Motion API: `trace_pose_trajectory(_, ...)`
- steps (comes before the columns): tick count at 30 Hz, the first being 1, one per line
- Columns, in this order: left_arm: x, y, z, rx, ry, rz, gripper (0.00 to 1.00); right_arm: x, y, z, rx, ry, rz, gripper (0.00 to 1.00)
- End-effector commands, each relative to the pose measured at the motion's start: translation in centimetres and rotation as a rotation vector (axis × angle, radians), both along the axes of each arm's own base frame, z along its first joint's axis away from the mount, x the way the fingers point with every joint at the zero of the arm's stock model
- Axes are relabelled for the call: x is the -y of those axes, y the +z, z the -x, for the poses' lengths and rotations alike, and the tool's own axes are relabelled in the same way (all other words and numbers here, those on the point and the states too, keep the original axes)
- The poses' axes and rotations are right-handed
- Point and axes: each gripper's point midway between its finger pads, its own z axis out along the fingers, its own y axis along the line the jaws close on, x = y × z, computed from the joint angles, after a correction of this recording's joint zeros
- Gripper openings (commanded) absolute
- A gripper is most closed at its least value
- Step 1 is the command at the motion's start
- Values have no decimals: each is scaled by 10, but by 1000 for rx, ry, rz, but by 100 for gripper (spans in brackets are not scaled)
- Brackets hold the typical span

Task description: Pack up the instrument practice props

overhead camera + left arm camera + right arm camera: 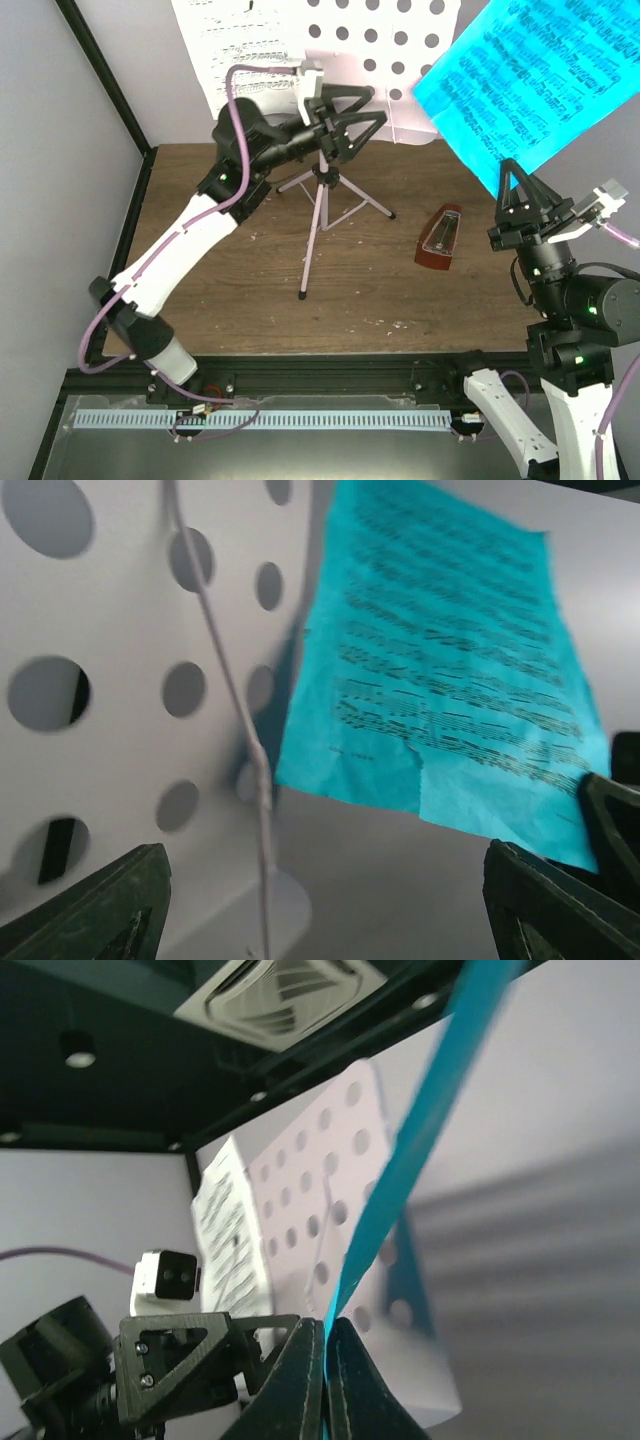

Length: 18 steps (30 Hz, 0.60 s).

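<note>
The pale pink music stand (372,62) rises at the back of the table on thin tripod legs (318,215). A white music sheet (238,45) leans on the left of its hole-dotted desk (110,730). My left gripper (378,105) is open at the desk's lower edge, nothing between its fingers (320,880). My right gripper (514,170) is shut on the lower corner of the cyan music sheet (540,75), which hangs in the air to the right of the desk (420,1130). The brown metronome (440,238) lies tilted on the table between the arms.
The wooden table (230,280) is enclosed by grey walls, with a black frame post (100,70) at the back left. A black rail (330,385) runs along the near edge by the arm bases.
</note>
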Motion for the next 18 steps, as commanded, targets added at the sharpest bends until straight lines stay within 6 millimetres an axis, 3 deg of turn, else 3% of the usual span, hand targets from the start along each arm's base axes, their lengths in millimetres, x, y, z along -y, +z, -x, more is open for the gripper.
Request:
trace_pose_trajectory(1, -22, 5, 46, 73, -90, 26, 87, -29, -7, 31, 0, 163, 147, 1)
trace_pose_trajectory(6, -31, -44, 64, -66, -153, -22, 87, -51, -24, 57, -2, 323, 253, 1)
trace_pose_trajectory(9, -35, -74, 73, -153, -186, -40, 87, -67, -44, 65, -25, 432, 327, 1)
trace_pose_trajectory(11, -35, -102, 76, -225, -208, -67, 87, -74, -62, 62, -65, 473, 356, 1)
trace_pose_trajectory(18, -36, -165, 95, -357, -325, -95, 87, -93, -148, 32, -301, 622, 329, 1)
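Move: The right hand already holds the blue sheet shut in its fingers. The sheet's middle is roughly 22 cm to the right of the open left hand, 7 cm back and 6 cm higher. From the left hand the bare punched board is about 11 cm ahead, its middle some 12 cm lower; the metronome lies 8 cm ahead, 21 cm right and 55 cm below. From the right hand the left gripper is about 13 cm ahead, 17 cm left and level. Keeping its pinch on the sheet, the right hand sinks about 10 cm, most of it late, while carrying the paper some 8 cm left towards the left gripper; it also eases back about 5 cm before starting forward again, and its wrist swings some 30 degrees counter-clockwise as its left side dips. The left hand, fingers still wide open, first draws back from the punched board and a little left, then drops steeply, some 16 cm down in all, rolling its forward side down to wait near the sheet's free end. ##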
